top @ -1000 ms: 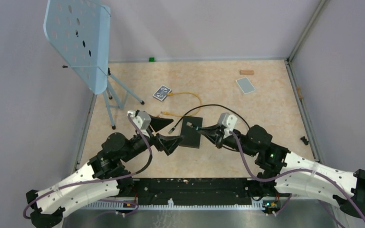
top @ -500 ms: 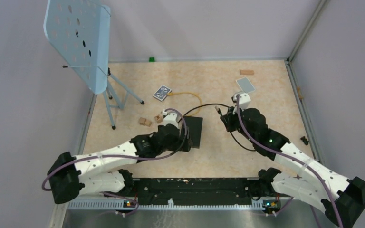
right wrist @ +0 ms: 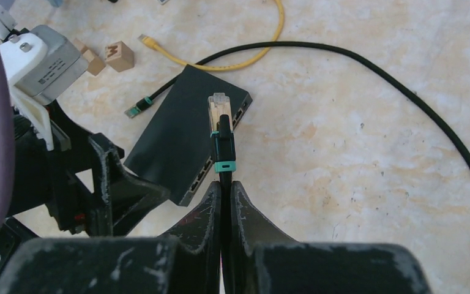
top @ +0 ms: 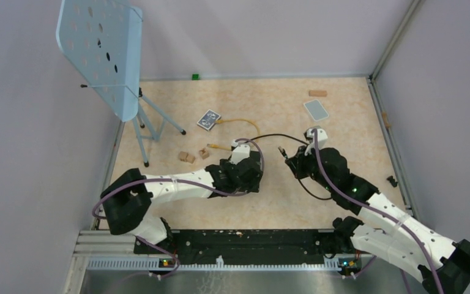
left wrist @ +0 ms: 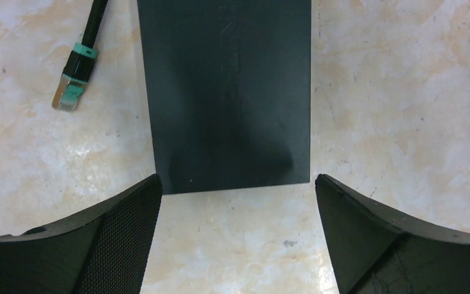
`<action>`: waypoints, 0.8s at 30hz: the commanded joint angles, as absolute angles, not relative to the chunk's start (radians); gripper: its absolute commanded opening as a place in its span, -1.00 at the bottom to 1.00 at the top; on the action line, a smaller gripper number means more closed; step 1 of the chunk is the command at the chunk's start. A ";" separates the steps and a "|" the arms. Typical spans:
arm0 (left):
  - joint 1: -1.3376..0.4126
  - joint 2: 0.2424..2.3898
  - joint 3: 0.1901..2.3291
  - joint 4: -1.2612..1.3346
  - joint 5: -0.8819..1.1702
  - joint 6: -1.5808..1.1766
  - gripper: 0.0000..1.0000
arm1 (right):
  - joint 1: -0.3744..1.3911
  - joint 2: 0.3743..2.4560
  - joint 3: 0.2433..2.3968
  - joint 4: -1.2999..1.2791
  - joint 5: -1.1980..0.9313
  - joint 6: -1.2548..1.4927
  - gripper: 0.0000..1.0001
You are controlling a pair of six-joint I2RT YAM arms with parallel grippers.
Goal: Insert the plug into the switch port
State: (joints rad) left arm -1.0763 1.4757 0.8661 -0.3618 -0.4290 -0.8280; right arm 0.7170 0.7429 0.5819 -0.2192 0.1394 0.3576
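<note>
The flat black box (left wrist: 226,92) lies on the table, its near end just ahead of my open left gripper (left wrist: 237,181), whose fingers (left wrist: 122,226) stand apart on either side and touch nothing. In the top view my left gripper (top: 248,174) covers most of the box. The switch ports (right wrist: 207,166) run along the box's narrow edge facing the right wrist camera. My right gripper (right wrist: 225,185) is shut on the black cable just behind the plug (right wrist: 218,111), which has a teal band and hangs to the right of the box's port edge, apart from it. The cable's other plug (left wrist: 70,93) lies loose left of the box.
A yellow cable (top: 238,125) and the black cable (right wrist: 404,92) loop behind the box. Small wooden blocks (top: 186,157) lie to its left. A patterned card (top: 208,119), a pale card (top: 316,110) and a blue perforated stand (top: 101,55) sit farther back.
My left arm has lowered its open gripper to the black box. The right gripper has drawn back to the right of the box with the plug still in it.
</note>
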 commanded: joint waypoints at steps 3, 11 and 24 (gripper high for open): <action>-1.088 1.561 0.967 -0.448 -0.534 -0.837 0.97 | 0.716 0.804 0.581 -0.298 0.116 0.423 -1.00; -1.047 1.284 0.768 -0.370 -0.548 -0.862 0.97 | 0.727 0.915 0.465 -0.204 -0.043 0.442 -1.00; -0.862 1.099 0.618 -0.300 -0.370 -0.771 0.97 | 0.897 1.176 0.448 0.030 0.023 0.481 -1.00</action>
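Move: The switch lies under and ahead of the open left hand, its middle about 7 cm ahead, 1 cm right and 4 cm below. From that hand, the loose black plug is roughly 8 cm ahead, 9 cm left and 5 cm down, and the nearer wooden block some 14 cm ahead and 15 cm left. From the right hand, already holding the plug, the switch is about 5 cm ahead, 14 cm left and 17 cm below; the loose plug is 6 cm ahead and 23 cm left. Down about 15 cm, and back with some drift to the left, the right hand brings the held plug close to the table beside the switch's near right corner, tipping downward and keeping its pinch. Meanwhile the left hand, fingers still wide open, dips slightly, then slides about 9 cm left, off the switch's near end to its left side, turning some 10 degrees counter-clockwise. ##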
